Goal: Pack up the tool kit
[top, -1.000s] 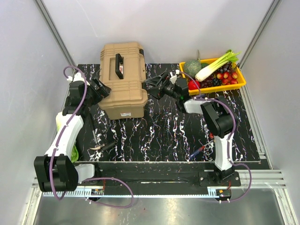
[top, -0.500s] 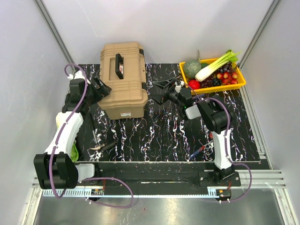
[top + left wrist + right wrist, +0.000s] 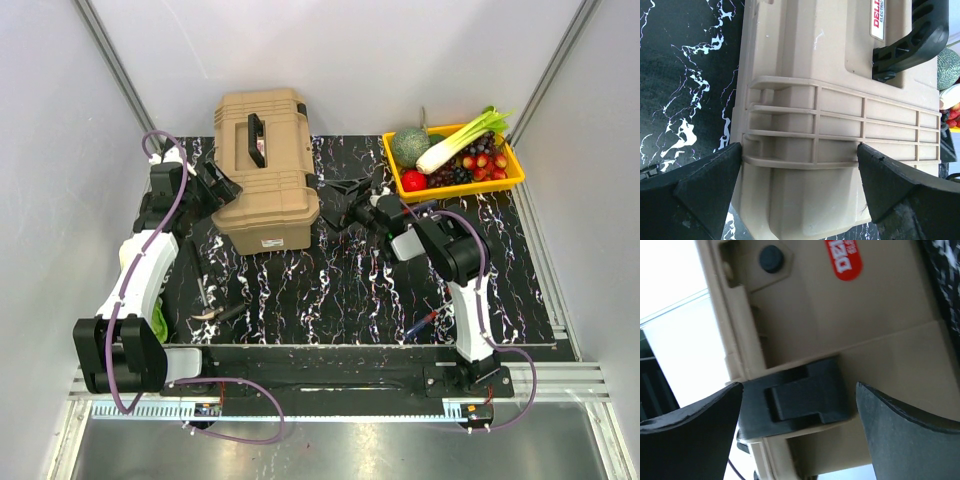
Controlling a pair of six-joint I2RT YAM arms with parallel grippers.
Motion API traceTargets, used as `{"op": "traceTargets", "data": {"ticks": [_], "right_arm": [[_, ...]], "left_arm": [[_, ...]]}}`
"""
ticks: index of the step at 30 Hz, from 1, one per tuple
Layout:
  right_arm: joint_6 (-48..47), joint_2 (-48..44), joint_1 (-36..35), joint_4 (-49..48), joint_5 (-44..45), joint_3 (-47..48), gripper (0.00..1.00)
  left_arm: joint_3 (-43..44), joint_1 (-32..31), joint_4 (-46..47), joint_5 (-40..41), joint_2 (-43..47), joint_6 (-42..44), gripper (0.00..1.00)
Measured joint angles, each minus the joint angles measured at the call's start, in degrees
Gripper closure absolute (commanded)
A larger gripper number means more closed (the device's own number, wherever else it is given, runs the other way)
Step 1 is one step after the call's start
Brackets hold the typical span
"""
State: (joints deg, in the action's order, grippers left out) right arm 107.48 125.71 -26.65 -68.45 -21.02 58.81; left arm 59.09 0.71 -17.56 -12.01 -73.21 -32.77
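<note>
The tan tool kit box (image 3: 262, 165) lies shut at the back left of the black marbled mat, black handle (image 3: 254, 138) on top. My left gripper (image 3: 222, 182) is open against its left side. In the left wrist view the open left gripper (image 3: 800, 185) straddles the ribbed lid (image 3: 840, 125), one fingertip (image 3: 705, 185) at the left end of the ribs, the other partway along them. My right gripper (image 3: 332, 200) is open close to the box's right side. In the right wrist view the open right gripper (image 3: 800, 425) frames a black latch (image 3: 805, 395) without touching it. Pliers (image 3: 210, 312) and a screwdriver (image 3: 425, 322) lie near the front edge.
A yellow tray (image 3: 478, 186) of vegetables and fruit stands at the back right, just behind the right arm. Something green (image 3: 125, 262) lies under the left arm at the mat's left edge. Grey walls close in both sides.
The right gripper has barely moved, still close to the box's right side. The left gripper has shifted slightly back along the box's left side. Both stay open.
</note>
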Motion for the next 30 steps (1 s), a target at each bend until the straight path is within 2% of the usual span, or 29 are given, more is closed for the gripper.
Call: {"op": "traceTargets", "data": {"ticks": [6,15,20,27,30], "right_arm": [[0.6,0.0,-2.3,1.8,0.1,-1.1,0.01],[5.2,1.9,-3.0,-3.9,1.5,-0.6,0.02],[5.7,1.9,-3.6,-4.2,3.6,-0.8,0.19],[6.6,2.4,-3.8,-4.0,4.5,-0.9,0.33],[6.6,2.4,-4.1,-4.1,5.0,-1.5,0.44]], "left_arm": [[0.2,0.0,-0.3,0.0,-0.1,0.1,0.01],[0.2,0.0,-0.3,0.0,-0.1,0.2,0.01],[0.9,0.0,-1.0,0.0,-0.4,0.2,0.01],[1.0,0.0,-1.2,-0.2,-0.6,0.2,0.01],[1.0,0.0,-1.1,-0.4,-0.7,0.4,0.01]]}}
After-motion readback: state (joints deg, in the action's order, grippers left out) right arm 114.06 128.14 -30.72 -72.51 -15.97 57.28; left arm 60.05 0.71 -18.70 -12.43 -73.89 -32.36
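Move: The toolbox stands with its latched face towards my right hand. The near latch lies some 3 cm ahead and 4 cm to the left of that hand, about level with it; the far latch is about 19 cm ahead and 6 cm left. The carry handle is roughly 12 cm ahead, 16 cm left and 9 cm higher. From my left hand, at the box's other side, the near latch lies about 21 cm right, 2 cm ahead and 3 cm lower. With my right fingers I slip about 2 cm left, in along the box face, while coming back and down 1.5 cm each; I rise a little again and roll the wrist some 5 degrees. Then I close the wide-open fingers by about a third over the near latch, one above and one at its lower edge, easing down a centimetre. My left hand stays put, open, against the box's far side. ##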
